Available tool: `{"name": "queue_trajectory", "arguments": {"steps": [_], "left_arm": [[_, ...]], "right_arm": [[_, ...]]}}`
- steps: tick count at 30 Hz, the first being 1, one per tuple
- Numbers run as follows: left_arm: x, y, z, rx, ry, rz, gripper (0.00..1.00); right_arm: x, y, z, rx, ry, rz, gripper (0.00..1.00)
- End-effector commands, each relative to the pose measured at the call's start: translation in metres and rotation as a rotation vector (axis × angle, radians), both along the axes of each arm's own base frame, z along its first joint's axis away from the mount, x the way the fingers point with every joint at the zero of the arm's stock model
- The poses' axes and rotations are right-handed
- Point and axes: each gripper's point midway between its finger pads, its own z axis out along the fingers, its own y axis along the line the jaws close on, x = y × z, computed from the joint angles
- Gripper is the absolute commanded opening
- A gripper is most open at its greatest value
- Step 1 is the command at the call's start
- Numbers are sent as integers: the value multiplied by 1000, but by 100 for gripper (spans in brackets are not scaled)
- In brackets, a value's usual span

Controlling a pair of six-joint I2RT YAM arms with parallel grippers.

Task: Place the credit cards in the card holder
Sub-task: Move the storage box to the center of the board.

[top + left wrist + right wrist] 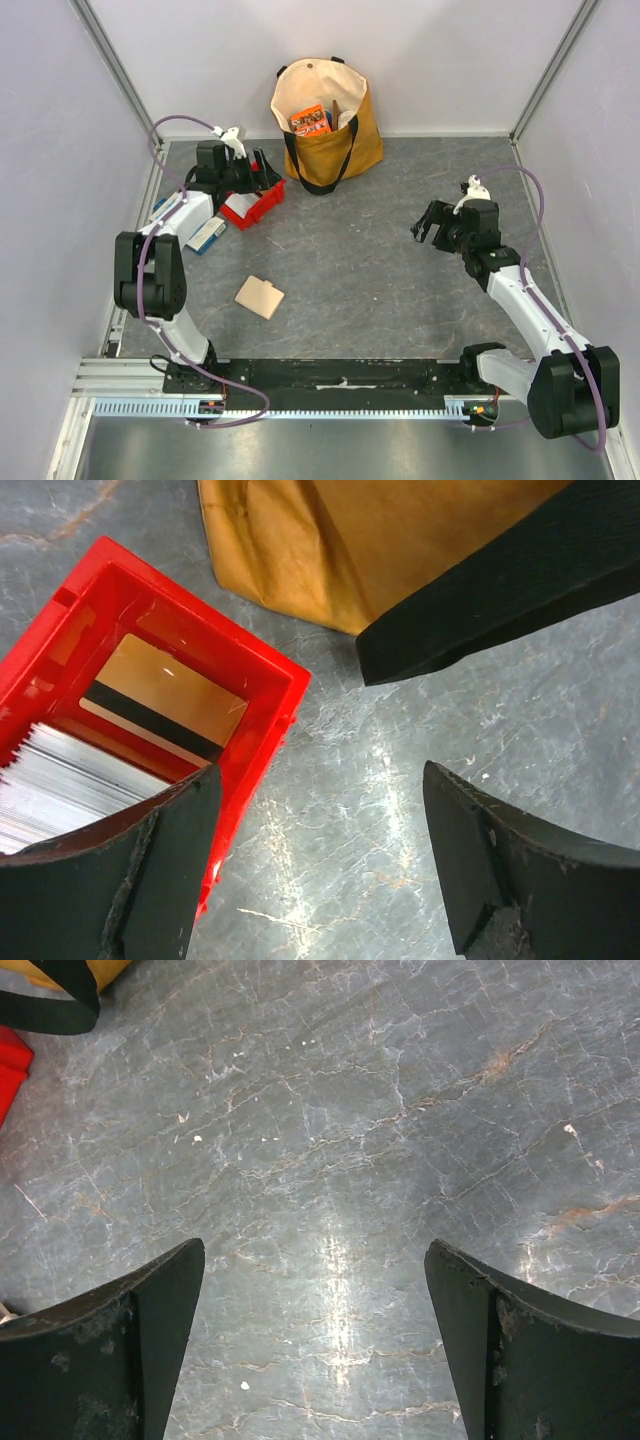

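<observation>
The credit cards lie in a red tray [262,205] at the back left. In the left wrist view an orange-brown card [165,692] with a black stripe leans in the tray [270,705] behind a stack of white cards [70,780]. My left gripper [262,175] [322,775] hovers open at the tray's right rim, one finger over the tray, the other over bare table, nothing between them. The beige card holder [260,297] lies folded flat on the table, nearer the front. My right gripper [430,222] [315,1250] hangs open over bare table at the right.
A mustard tote bag [325,120] [380,540] with black straps [500,590] stands at the back, an orange packet [311,120] inside it. A blue-and-white flat box [207,233] lies left of the tray. Walls enclose the grey table [380,280] on three sides.
</observation>
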Motion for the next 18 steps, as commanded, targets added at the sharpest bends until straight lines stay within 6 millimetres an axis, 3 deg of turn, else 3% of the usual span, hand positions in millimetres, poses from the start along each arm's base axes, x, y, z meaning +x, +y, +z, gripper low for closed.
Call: {"name": "queue_trajectory", "arguments": {"steps": [1, 7, 18], "left_arm": [[6, -10, -11, 31, 3, -102, 87], [6, -20, -48, 44, 84, -125, 86], [-23, -64, -68, 50, 141, -201, 81]], "right_arm": [[5, -1, 8, -29, -11, 17, 98], [4, 0, -2, -39, 19, 29, 98], [1, -3, -13, -52, 48, 21, 98]]}}
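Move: The red storage box has its middle about 6 cm to the left of the left hand, level with it fore and aft and some 8 cm below; its right-hand long wall runs just under the fingers. The tote bag stands about 15 cm to the hand's right and 10 cm farther out, the blue-and-white booklet roughly 17 cm left and 9 cm back. From the right hand the box lies about 41 cm left, 15 cm ahead and 6 cm down. With its inner finger inside the box against the right-hand wall and the other finger outside, the left hand ends up pulling the box along to the right. It first sinks about 7 cm over that wall, tipping down some 10 degrees, then slides about 4 cm right, fingers staying wide open. The right hand merely lowers about 2 cm over bare table. ##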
